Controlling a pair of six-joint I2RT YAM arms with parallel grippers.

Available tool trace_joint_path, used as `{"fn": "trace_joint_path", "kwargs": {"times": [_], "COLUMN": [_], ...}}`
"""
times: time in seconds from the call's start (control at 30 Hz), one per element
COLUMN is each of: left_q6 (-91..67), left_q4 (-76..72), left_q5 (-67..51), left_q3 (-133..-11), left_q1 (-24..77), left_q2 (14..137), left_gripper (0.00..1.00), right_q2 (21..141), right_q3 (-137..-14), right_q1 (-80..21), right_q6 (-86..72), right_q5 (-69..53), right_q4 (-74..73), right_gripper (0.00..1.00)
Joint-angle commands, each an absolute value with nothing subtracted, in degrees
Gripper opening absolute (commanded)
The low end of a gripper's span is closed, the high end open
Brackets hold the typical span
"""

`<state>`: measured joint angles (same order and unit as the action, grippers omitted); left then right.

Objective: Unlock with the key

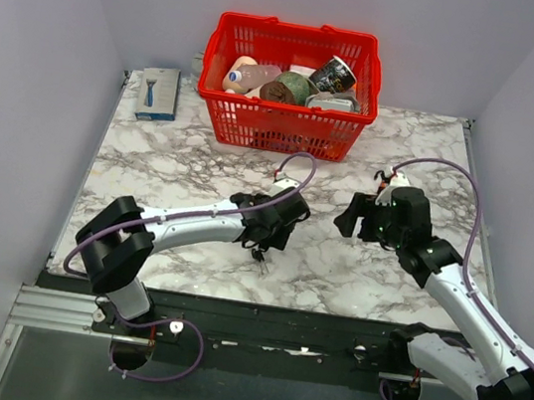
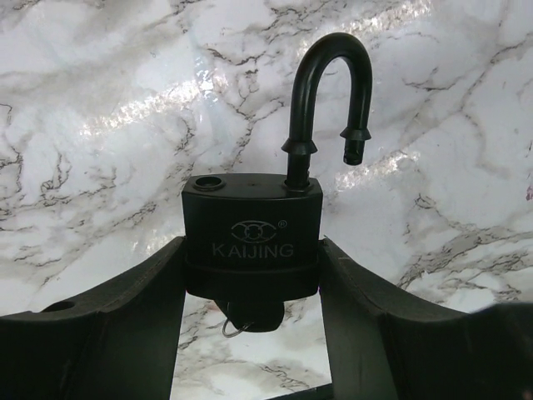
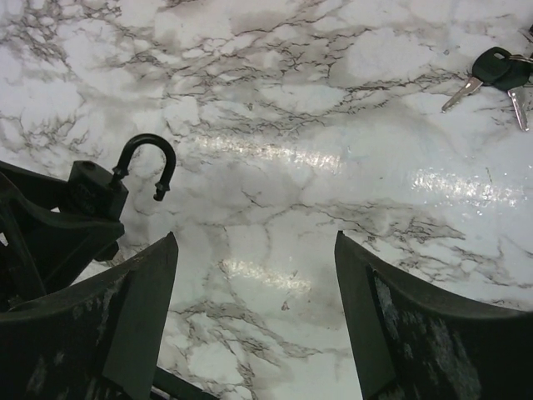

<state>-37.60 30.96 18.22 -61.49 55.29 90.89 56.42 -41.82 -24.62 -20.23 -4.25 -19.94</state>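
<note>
A black padlock (image 2: 251,242) marked KAIJING sits between the fingers of my left gripper (image 2: 251,268), which is shut on its body. Its shackle (image 2: 329,92) stands swung open, one end free of the body. The key (image 2: 250,318) sticks out of the lock's underside with a small wire ring on it. From above, the padlock (image 1: 274,223) is held a little over the marble table (image 1: 181,167), near the middle front. My right gripper (image 1: 348,217) is to its right and apart from it, open and empty. The right wrist view shows the padlock (image 3: 100,187) at the left.
The keys of a second, orange padlock lie on the marble at the top right of the right wrist view. A red basket (image 1: 283,127) of groceries stands at the back centre, and a blue-and-white package (image 1: 158,93) at the back left.
</note>
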Motion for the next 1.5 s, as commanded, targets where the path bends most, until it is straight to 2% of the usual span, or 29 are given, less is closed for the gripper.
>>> {"fn": "trace_joint_path", "kwargs": {"times": [0.0, 0.33, 0.4, 0.5, 0.53, 0.6, 0.63, 0.7, 0.73, 0.8, 0.83, 0.87, 1.03, 1.2, 1.3, 1.33, 1.47], "left_q6": [-39.2, -40.0, -40.0, -40.1, -40.1, -40.1, -40.1, -40.0, -40.1, -39.8, -39.4, -39.1, -35.3, -27.4, -25.9, -25.8, -24.3], "left_q4": [31.6, 32.3, 32.4, 32.0, 31.6, 30.5, 30.3, 30.1, 30.1, 29.4, 28.8, 28.0, 27.4, 27.6, 28.8, 28.7, 26.5], "left_q5": [20.3, 18.8, 18.6, 17.8, 17.2, 15.0, 14.5, 13.8, 13.8, 14.3, 14.5, 15.0, 16.2, 14.4, 11.4, 8.9, 5.1], "left_q3": [-65.9, -69.1, -70.0, -70.7, -70.8, -70.6, -70.4, -70.3, -70.2, -69.9, -69.2, -68.8, -67.2, -62.9, -60.9, -60.5, -59.8], "left_q1": [55.3, 54.6, 54.4, 54.2, 54.2, 54.1, 54.1, 54.1, 54.1, 54.1, 54.1, 54.1, 54.1, 52.2, 44.8, 38.8, 30.8], "left_q2": [94.2, 102.4, 103.5, 104.9, 105.2, 105.8, 106.0, 106.1, 106.0, 104.5, 103.7, 102.0, 95.3, 81.0, 72.1, 70.2, 63.5], "left_gripper": [0.0, 0.0, 0.05, 0.22, 0.37, 0.49, 0.6, 0.69, 0.8, 0.86, 0.95, 0.99, 0.99, 0.99, 0.99, 0.99, 0.99], "right_q2": [55.5, 55.1, 55.3, 55.4, 55.2, 55.1, 55.1, 54.8, 54.7, 54.2, 54.1, 54.1, 53.5, 54.1, 56.2, 56.9, 64.8], "right_q3": [-40.3, -39.7, -39.7, -38.9, -38.5, -38.0, -37.8, -37.4, -37.4, -37.2, -37.2, -37.2, -37.2, -36.9, -38.0, -38.4, -42.2], "right_q1": [-24.3, -24.3, -24.3, -24.3, -24.3, -24.3, -24.3, -24.3, -24.3, -24.3, -24.3, -24.3, -24.4, -26.7, -31.3, -32.9, -41.7], "right_q6": [-18.3, -18.5, -18.7, -19.3, -19.5, -19.8, -19.7, -19.9, -20.0, -20.4, -20.6, -20.8, -23.5, -29.0, -32.9, -34.0, -40.2], "right_q5": [-2.1, -3.1, -3.5, -3.7, -3.6, -3.5, -3.5, -3.3, -3.2, -3.0, -2.6, -2.6, -1.2, -3.2, -1.2, 2.4, 7.7], "right_q4": [-21.4, -21.3, -21.3, -20.9, -20.7, -20.7, -20.8, -20.9, -21.0, -21.1, -21.4, -21.4, -22.8, -21.4, -20.7, -20.8, -20.8], "right_gripper": [0.84, 0.84, 0.84, 0.84, 0.84, 0.83, 0.84, 0.84, 0.84, 0.84, 0.84, 0.84, 0.84, 0.84, 0.84, 0.85, 0.86]}}
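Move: The black padlock, shackle open and keys at its lower end, is already in the left fingers. Its resting spot on the table is about 6 cm below that hand, 1 cm ahead and 2 cm to its right. From the same hand the orange padlock lies some 24 cm to the right and 15 cm ahead; the red basket's middle is about 30 cm straight ahead. From the empty right hand the spot is roughly 13 cm left, 3 cm back and 14 cm below. Keeping its pinch on the black padlock's body, the left hand lowers it about 5 cm onto the marble, edges a little to the right and opens wide, letting go. It then lifts steeply away, swinging left and forward towards the end as its fingers tip up. The open right hand sinks slightly, then slides some 4 cm left and back towards the padlock. ##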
